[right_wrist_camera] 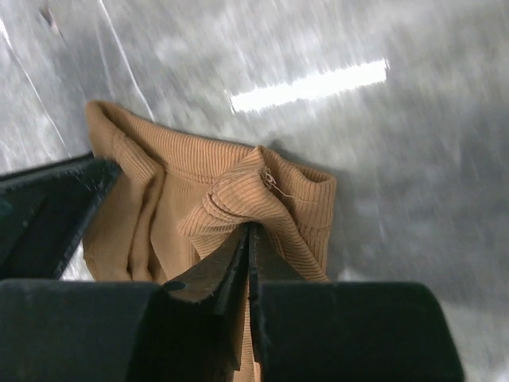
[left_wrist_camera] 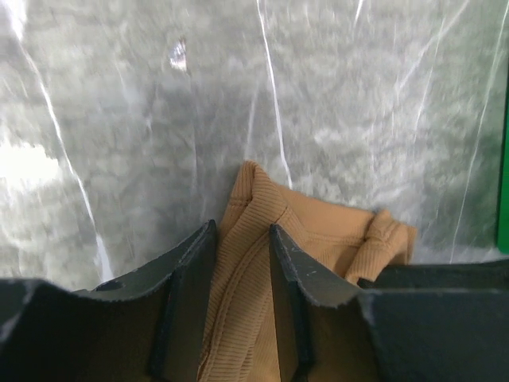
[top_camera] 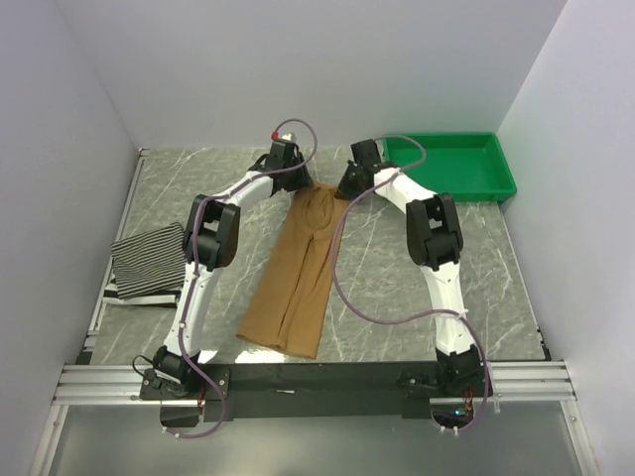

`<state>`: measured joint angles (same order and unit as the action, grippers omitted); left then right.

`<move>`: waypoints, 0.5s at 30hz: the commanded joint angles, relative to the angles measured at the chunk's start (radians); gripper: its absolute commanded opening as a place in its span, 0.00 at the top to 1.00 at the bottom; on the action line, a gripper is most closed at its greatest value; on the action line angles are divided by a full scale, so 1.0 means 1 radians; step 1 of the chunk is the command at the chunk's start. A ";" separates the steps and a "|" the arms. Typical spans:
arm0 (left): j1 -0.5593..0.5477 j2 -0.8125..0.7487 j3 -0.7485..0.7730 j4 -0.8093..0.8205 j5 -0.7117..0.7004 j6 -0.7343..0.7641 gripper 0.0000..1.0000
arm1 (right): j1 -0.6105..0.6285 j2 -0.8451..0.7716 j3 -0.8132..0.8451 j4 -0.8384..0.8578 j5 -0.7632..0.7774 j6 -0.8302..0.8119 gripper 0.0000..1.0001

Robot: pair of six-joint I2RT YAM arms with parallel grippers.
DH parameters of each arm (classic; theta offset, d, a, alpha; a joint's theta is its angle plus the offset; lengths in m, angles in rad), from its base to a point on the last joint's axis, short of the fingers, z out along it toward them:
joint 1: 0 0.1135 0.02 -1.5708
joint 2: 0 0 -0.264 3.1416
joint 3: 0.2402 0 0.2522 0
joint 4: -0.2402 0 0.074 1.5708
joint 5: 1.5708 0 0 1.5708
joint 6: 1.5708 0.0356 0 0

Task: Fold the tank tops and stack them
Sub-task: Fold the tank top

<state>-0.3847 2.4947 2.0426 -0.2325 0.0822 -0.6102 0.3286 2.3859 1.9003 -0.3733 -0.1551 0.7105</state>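
The plain tan tank top lies as a long narrow strip down the middle of the table, with its straps at the far end. My left gripper is at the far left strap. In the left wrist view its jaws stand a little apart, with the bunched ribbed tan cloth filling the gap. My right gripper is pinched shut on the other strap, which is gathered at the fingertips. A folded thin-striped tank top rests at the left, with a wider-striped edge under it.
A green plastic tray stands at the far right corner, just beyond the right gripper. White walls close in the table on three sides. A purple cable loops over the marble surface beside the tan top.
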 commanded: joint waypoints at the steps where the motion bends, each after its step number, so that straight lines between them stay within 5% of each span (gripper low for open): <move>1: 0.023 0.059 0.034 -0.004 -0.013 -0.028 0.60 | -0.023 0.100 0.188 -0.125 0.014 -0.046 0.91; 8: 0.075 0.104 0.105 0.105 0.014 -0.129 0.57 | -0.080 0.220 0.385 -0.119 -0.088 -0.046 0.84; 15: 0.122 0.148 0.163 0.330 0.108 -0.175 0.38 | -0.100 0.207 0.393 0.143 -0.241 -0.117 0.54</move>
<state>-0.2821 2.6095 2.1441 -0.0177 0.1398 -0.7715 0.2352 2.5916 2.2517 -0.3866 -0.3206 0.6548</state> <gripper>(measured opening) 0.604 0.424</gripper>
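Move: My right hand already has the tank top's right shoulder pinched between its fingers; my left fingers stand part open over the left shoulder, its cloth 1 cm ahead, 1 cm to their right and 1 cm below. Left shoulder to right hand: about 7 cm to its left, 1 cm ahead. The hem lies some 38 cm back and 13 cm left of the right hand, and the green bin's middle 6 cm ahead and 25 cm right. I drag the brown tank top straight ahead over the table by its right shoulder, about 7 cm, then spread my right fingers and start to lift, letting the shoulder go. My left hand travels forward alongside, about 7 cm too, veering left off its shoulder as it opens wider, rises a little and rolls its left side down some 10 degrees. ##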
